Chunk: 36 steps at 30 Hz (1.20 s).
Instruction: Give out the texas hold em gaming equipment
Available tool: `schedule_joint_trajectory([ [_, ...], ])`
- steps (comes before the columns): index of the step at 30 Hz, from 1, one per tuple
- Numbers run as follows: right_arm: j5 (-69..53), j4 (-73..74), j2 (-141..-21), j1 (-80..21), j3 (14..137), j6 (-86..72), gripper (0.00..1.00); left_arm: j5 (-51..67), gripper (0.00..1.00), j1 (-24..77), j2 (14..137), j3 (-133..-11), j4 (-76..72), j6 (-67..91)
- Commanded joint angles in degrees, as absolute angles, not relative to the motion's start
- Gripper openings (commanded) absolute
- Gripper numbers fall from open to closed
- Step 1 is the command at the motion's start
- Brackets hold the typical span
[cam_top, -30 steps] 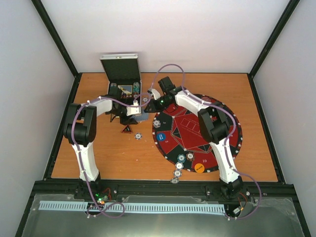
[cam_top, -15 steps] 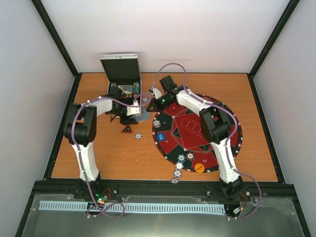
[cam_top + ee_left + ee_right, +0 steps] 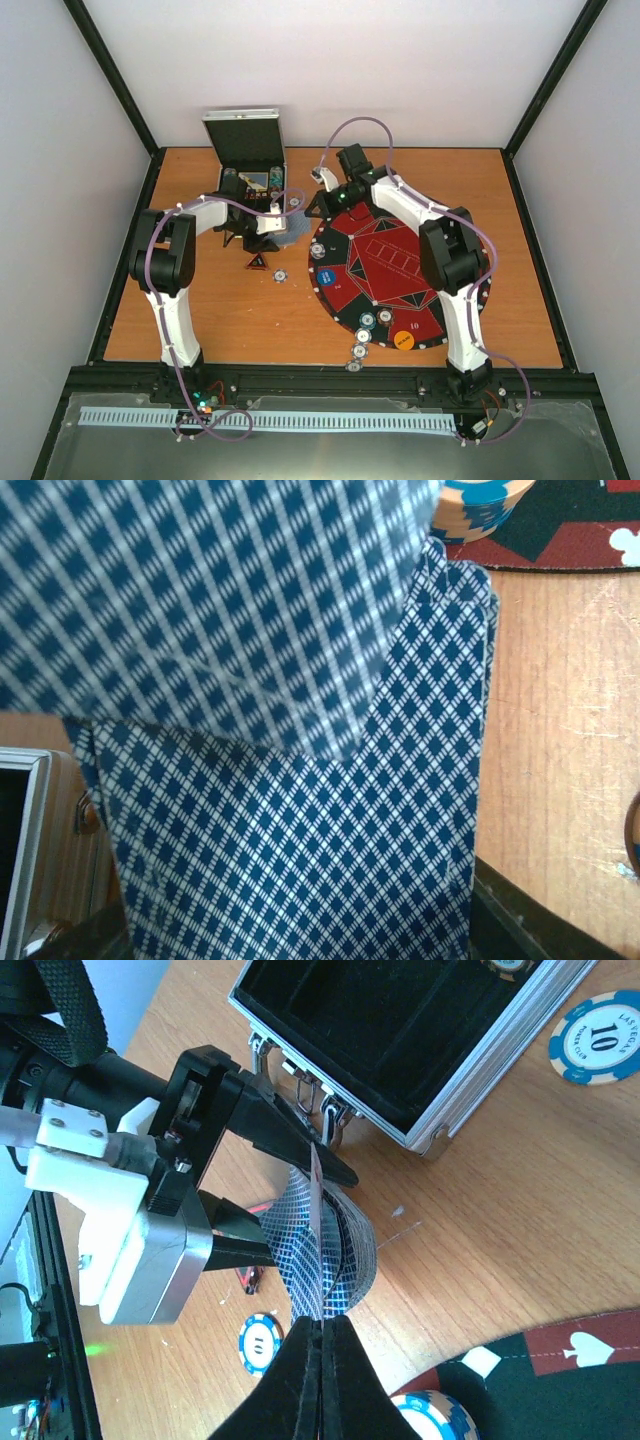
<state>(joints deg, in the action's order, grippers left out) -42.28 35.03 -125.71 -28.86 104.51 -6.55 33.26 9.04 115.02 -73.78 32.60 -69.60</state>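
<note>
My left gripper (image 3: 303, 1210) is shut on a bowed stack of blue-checked playing cards (image 3: 340, 1245), held on edge just above the table beside the open case (image 3: 420, 1040). Those cards (image 3: 300, 830) fill the left wrist view. My right gripper (image 3: 320, 1328) is shut on the edge of one card (image 3: 317, 1210) that stands out of the stack. In the top view the two grippers meet at the cards (image 3: 291, 232), left of the round red and black mat (image 3: 440, 235). Poker chips (image 3: 368, 320) and an orange disc (image 3: 403, 339) lie on the mat's near side.
A blue chip (image 3: 258, 1342) lies on the wood below the cards, another (image 3: 598, 1037) by the case corner. A chip stack (image 3: 480, 505) sits at the mat's edge. Three chips (image 3: 357, 351) lie off the mat's near rim. A small red and black triangle (image 3: 257, 262) rests beside the left arm.
My right gripper has closed on a card in the stack, and the right arm has shifted back and to the right. The left arm has held still.
</note>
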Motion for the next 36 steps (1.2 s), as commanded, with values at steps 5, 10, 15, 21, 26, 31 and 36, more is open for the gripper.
schedule_joint_trajectory([
  [5, -44.2, 33.1, -118.2, -24.7, 99.6, -6.6, 0.03, 34.1, 0.56, 8.9, 116.6, -74.8, 33.1, -70.2],
  [10, -45.9, 30.3, -113.1, -20.4, 95.2, -8.3, 0.03, 34.4, 0.56, 8.9, 116.8, -75.0, 33.2, -70.1],
  [15, -45.1, 27.3, -108.2, -16.3, 88.6, -10.2, 0.03, 34.2, 0.56, 8.9, 116.8, -74.9, 33.3, -70.2],
  [21, -42.9, 25.5, -102.3, -11.9, 78.9, -11.6, 0.03, 34.4, 0.56, 8.9, 116.8, -74.9, 33.3, -70.0],
  [26, -42.7, 28.5, -98.7, -10.1, 73.9, -10.7, 0.03, 34.1, 0.57, 8.8, 116.6, -74.7, 33.4, -70.5],
  [31, -42.5, 34.5, -94.1, -10.1, 70.6, -7.7, 0.03, 34.1, 0.57, 8.7, 116.5, -74.5, 33.4, -70.4],
  [36, -33.6, 40.9, -90.1, -8.9, 69.6, -8.5, 0.03, 34.1, 0.57, 8.6, 116.5, -74.4, 33.2, -70.3],
])
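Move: The right hand, already shut on a card, is bound for the round mat, whose centre lies about 22 cm to its right, 8 cm back and 14 cm down. The deck in the left fingers is some 7 cm to the right hand's left, level with it fore and aft, 10 cm lower; the chip stack is 1 cm right and 3 cm back, the small blind button 3 cm right and 10 cm back. From the left hand, the mat's centre is about 35 cm right and 6 cm back. Keeping its pinch on the card, the right hand carries it away from the deck, sweeping some 18 cm to the right over the mat. It arcs about 6 cm up, sinks most of that again, and draws back towards the mat's middle late on, turning some 20 degrees clockwise. The left hand stays put, still gripping the rest of the deck. ##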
